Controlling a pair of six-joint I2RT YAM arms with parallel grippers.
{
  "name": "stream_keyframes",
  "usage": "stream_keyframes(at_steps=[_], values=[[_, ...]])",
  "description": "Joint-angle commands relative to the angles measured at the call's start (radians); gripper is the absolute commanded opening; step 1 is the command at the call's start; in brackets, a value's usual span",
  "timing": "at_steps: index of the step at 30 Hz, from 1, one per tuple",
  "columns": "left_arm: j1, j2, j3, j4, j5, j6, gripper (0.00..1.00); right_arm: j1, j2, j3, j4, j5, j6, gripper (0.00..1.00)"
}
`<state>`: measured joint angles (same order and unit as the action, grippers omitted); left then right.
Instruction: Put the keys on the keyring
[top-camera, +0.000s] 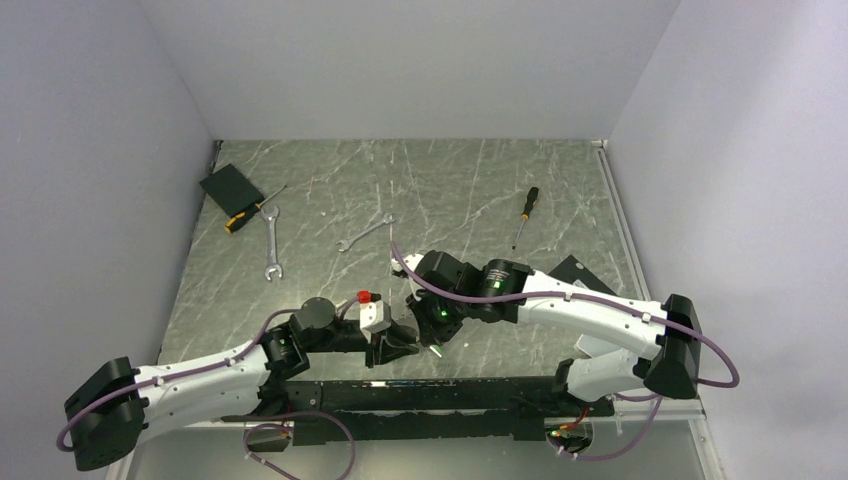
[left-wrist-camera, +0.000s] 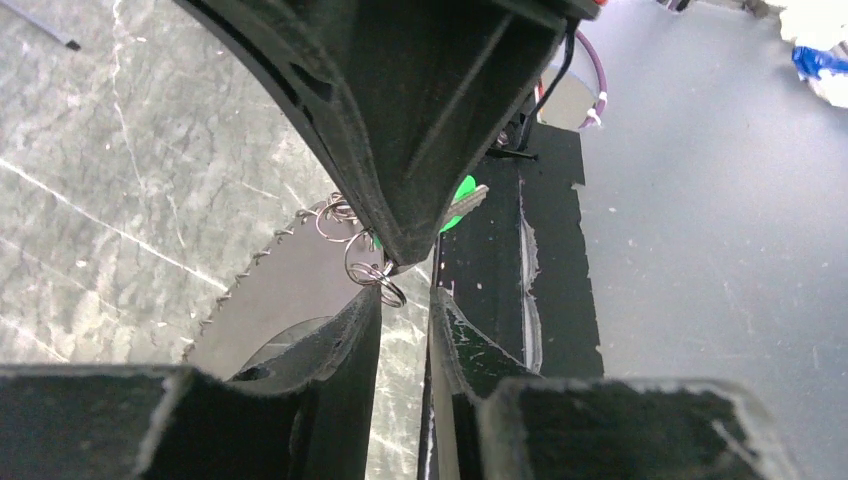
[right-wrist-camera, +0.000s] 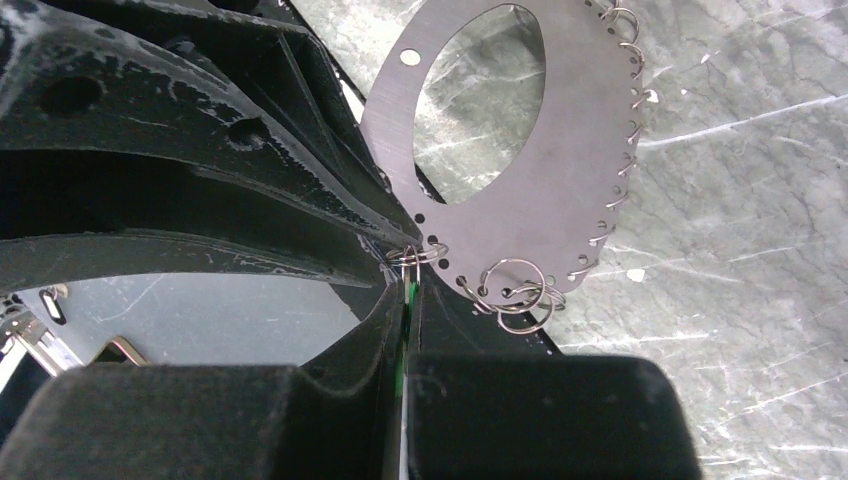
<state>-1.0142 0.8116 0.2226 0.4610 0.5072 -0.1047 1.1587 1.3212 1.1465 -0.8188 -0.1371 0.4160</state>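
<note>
The keyring is a flat grey metal plate with an oval cut-out and small split rings hooked through holes along its edge. It hangs above the table between both grippers. My right gripper is shut on a green-headed key, whose green edge shows between its fingers; its tip touches one split ring. In the left wrist view that ring lies against the tip of one finger of my left gripper, which stands slightly open with only table showing in the gap. In the top view both grippers meet near the front.
Two silver wrenches lie at the back left. A black-and-orange screwdriver lies at the back right, another beside a black pad. A black rail runs along the near edge.
</note>
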Motion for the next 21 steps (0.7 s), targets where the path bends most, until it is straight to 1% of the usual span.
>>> stream_keyframes(at_steps=[1, 3, 6, 9, 11, 13, 17, 19, 21], values=[[-0.021, 0.011, 0.0, 0.073, -0.086, -0.107, 0.29, -0.005, 0.004, 0.043, 0.037, 0.008, 0.019, 0.0], [-0.029, 0.011, 0.001, 0.073, -0.11, -0.103, 0.28, -0.005, 0.009, 0.042, 0.039, 0.004, 0.022, 0.0], [-0.036, 0.012, 0.011, 0.055, -0.144, -0.084, 0.19, -0.006, 0.007, 0.044, 0.038, 0.001, 0.025, 0.0], [-0.038, 0.024, 0.023, 0.041, -0.167, -0.069, 0.14, -0.005, 0.001, 0.044, 0.039, 0.002, 0.027, 0.0], [-0.039, 0.04, 0.027, 0.054, -0.177, -0.063, 0.08, -0.005, -0.003, 0.044, 0.043, -0.003, 0.03, 0.0], [-0.041, 0.049, 0.034, 0.059, -0.18, -0.047, 0.0, -0.005, -0.006, 0.041, 0.048, -0.011, 0.032, 0.0], [-0.047, 0.046, 0.051, 0.034, -0.136, 0.019, 0.0, -0.006, -0.022, 0.029, 0.051, -0.011, 0.034, 0.0], [-0.047, 0.033, 0.05, 0.021, -0.081, 0.083, 0.0, -0.006, -0.032, 0.016, 0.056, -0.006, 0.03, 0.0], [-0.047, 0.007, 0.044, 0.006, -0.058, 0.166, 0.0, -0.01, -0.036, 0.006, 0.055, -0.008, 0.027, 0.0]])
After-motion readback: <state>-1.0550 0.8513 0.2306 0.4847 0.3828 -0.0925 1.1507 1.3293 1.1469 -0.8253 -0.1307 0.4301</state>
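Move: The small ring that the left fingers will shut on juts from the right fingertips, about 1 cm ahead of the left hand point, 1 cm to its right and about level. The green key, still gripped by the right hand, is some 3 cm to the left hand's right and 1 cm back. The keyring plate's middle is roughly 4 cm ahead of the left hand and 4 cm below. From the right hand the small ring is about 1 cm left and 1 cm below. Forward by about 1 cm, and slightly right and down, the left hand eases its part-open fingers onto the small ring, swinging some 5 degrees counter-clockwise. As it arrives its fingers shut fully, pinching the ring's wire close against the right fingertips. The right hand stays almost in place, keeping its grip on the green key. ##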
